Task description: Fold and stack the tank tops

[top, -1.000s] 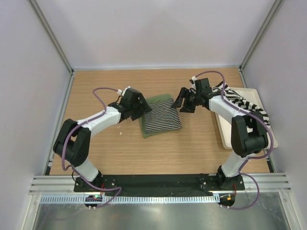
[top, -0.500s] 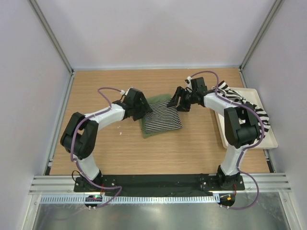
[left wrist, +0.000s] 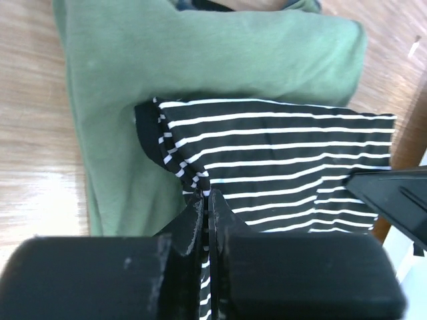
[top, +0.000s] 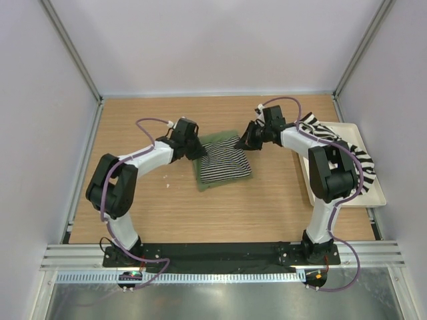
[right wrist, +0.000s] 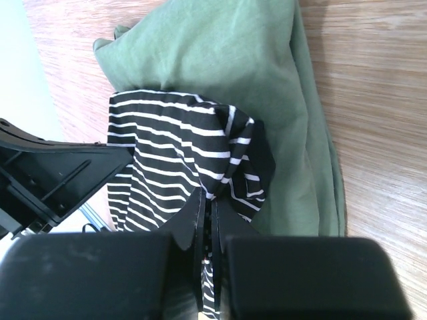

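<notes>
A folded pinstriped tank top (top: pixel 225 163) (left wrist: pixel 280 167) (right wrist: pixel 173 160) lies on a folded olive green tank top (top: pixel 220 139) (left wrist: pixel 200 60) (right wrist: pixel 227 60) at mid-table. My left gripper (top: pixel 199 150) (left wrist: pixel 206 200) is shut on the pinstriped top's far left corner. My right gripper (top: pixel 245 143) (right wrist: pixel 208 200) is shut on its far right corner. Cloth shows pinched between both pairs of fingers. A broad-striped tank top (top: pixel 340 143) lies crumpled on the cream tray (top: pixel 373 200) at the right.
The wooden table (top: pixel 147 213) is walled by grey panels on three sides. The tray sits against the right edge. A small white speck (top: pixel 167 184) lies left of the stack.
Both grippers moved in onto the far corners of the pinstriped top and shut on the cloth; a second ago they stood open beside the stack.
</notes>
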Controlling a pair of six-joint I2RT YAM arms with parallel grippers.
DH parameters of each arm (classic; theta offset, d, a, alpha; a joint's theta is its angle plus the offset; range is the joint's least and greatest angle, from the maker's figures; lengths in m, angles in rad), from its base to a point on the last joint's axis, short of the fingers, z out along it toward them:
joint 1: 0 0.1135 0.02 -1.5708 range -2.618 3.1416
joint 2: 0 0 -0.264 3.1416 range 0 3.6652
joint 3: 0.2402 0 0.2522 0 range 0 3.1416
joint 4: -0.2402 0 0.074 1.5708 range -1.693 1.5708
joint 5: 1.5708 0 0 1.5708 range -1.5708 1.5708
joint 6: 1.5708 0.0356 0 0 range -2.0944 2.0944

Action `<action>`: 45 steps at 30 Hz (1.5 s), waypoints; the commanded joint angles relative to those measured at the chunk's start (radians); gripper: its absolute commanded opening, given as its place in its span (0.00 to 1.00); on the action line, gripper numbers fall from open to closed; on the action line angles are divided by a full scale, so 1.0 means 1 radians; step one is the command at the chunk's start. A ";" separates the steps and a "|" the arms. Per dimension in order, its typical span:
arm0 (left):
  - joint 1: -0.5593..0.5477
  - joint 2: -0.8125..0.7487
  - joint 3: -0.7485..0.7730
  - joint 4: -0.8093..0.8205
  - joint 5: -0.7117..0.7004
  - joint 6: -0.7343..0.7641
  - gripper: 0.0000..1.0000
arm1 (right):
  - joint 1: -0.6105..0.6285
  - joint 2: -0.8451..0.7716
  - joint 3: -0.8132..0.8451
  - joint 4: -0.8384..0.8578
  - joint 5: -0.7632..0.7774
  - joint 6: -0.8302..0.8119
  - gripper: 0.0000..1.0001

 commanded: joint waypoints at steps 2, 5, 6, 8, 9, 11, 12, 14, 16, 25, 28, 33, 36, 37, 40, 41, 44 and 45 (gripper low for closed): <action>0.002 -0.045 0.026 0.062 -0.002 0.047 0.00 | 0.019 -0.040 0.036 0.037 -0.008 -0.017 0.02; -0.001 -0.099 -0.021 0.079 -0.070 0.059 0.00 | 0.024 -0.072 0.024 0.057 -0.008 -0.023 0.01; -0.002 -0.138 -0.034 0.088 -0.081 0.069 0.00 | 0.027 -0.078 0.021 0.063 -0.010 -0.023 0.01; -0.009 -0.174 -0.061 0.092 -0.113 0.081 0.00 | 0.028 -0.094 0.019 0.078 -0.016 -0.022 0.01; -0.009 -0.206 -0.069 0.093 -0.124 0.093 0.00 | 0.030 -0.101 0.018 0.084 -0.022 -0.019 0.01; -0.013 -0.237 -0.088 0.095 -0.143 0.104 0.00 | 0.030 -0.110 0.018 0.100 -0.027 -0.016 0.01; -0.013 -0.248 -0.092 0.095 -0.150 0.108 0.00 | 0.031 -0.115 0.019 0.103 -0.024 -0.016 0.01; -0.013 -0.275 -0.100 0.095 -0.165 0.121 0.00 | 0.033 -0.126 0.022 0.110 -0.028 -0.010 0.01; -0.013 -0.281 -0.098 0.095 -0.182 0.133 0.00 | 0.033 -0.126 0.028 0.108 -0.019 -0.005 0.01; -0.013 -0.168 -0.066 0.079 -0.141 0.121 0.00 | 0.033 -0.042 0.031 0.126 -0.002 0.001 0.02; -0.013 -0.134 -0.081 0.079 -0.148 0.109 0.00 | 0.033 0.011 0.047 0.105 0.007 -0.007 0.05; -0.013 -0.094 -0.089 0.056 -0.188 0.116 0.06 | 0.036 0.046 0.039 0.104 0.041 -0.020 0.40; -0.015 -0.103 -0.071 0.030 -0.209 0.148 0.25 | 0.036 0.012 0.027 0.098 0.102 -0.031 0.51; -0.013 -0.107 -0.059 -0.002 -0.214 0.161 0.33 | 0.037 -0.009 0.041 0.062 0.114 -0.049 0.53; -0.018 -0.151 0.001 -0.121 -0.254 0.191 0.47 | 0.037 -0.075 0.044 0.014 0.169 -0.080 0.61; -0.018 -0.171 0.001 -0.135 -0.274 0.196 0.49 | 0.036 -0.098 0.039 0.003 0.188 -0.086 0.63; -0.024 -0.272 -0.020 -0.168 -0.283 0.194 0.53 | 0.039 -0.192 0.012 -0.032 0.251 -0.115 0.66; -0.024 -0.298 -0.028 -0.178 -0.268 0.193 0.53 | 0.042 -0.213 -0.004 -0.050 0.281 -0.125 0.67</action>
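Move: Both grippers are shut on opposite side edges of the folded striped tank top, which lies on the folded green one. The green tank top's middle is about 6 cm right of the left hand, 2 cm back and 2 cm below; from the right hand it is some 5 cm left, 6 cm back and 3 cm below. The striped top's middle sits some 6 cm right and 2 cm back of the left hand, about 2 cm below. Keep both pinches on the striped top and raise its edges, left gripper about 8 cm and right about 4, drawing both some 2 cm to the left. Lower them back over the green top, the right gripper a little below its start, then open both. Ease the left gripper farther left and the right one back to the right, each starting upward. ##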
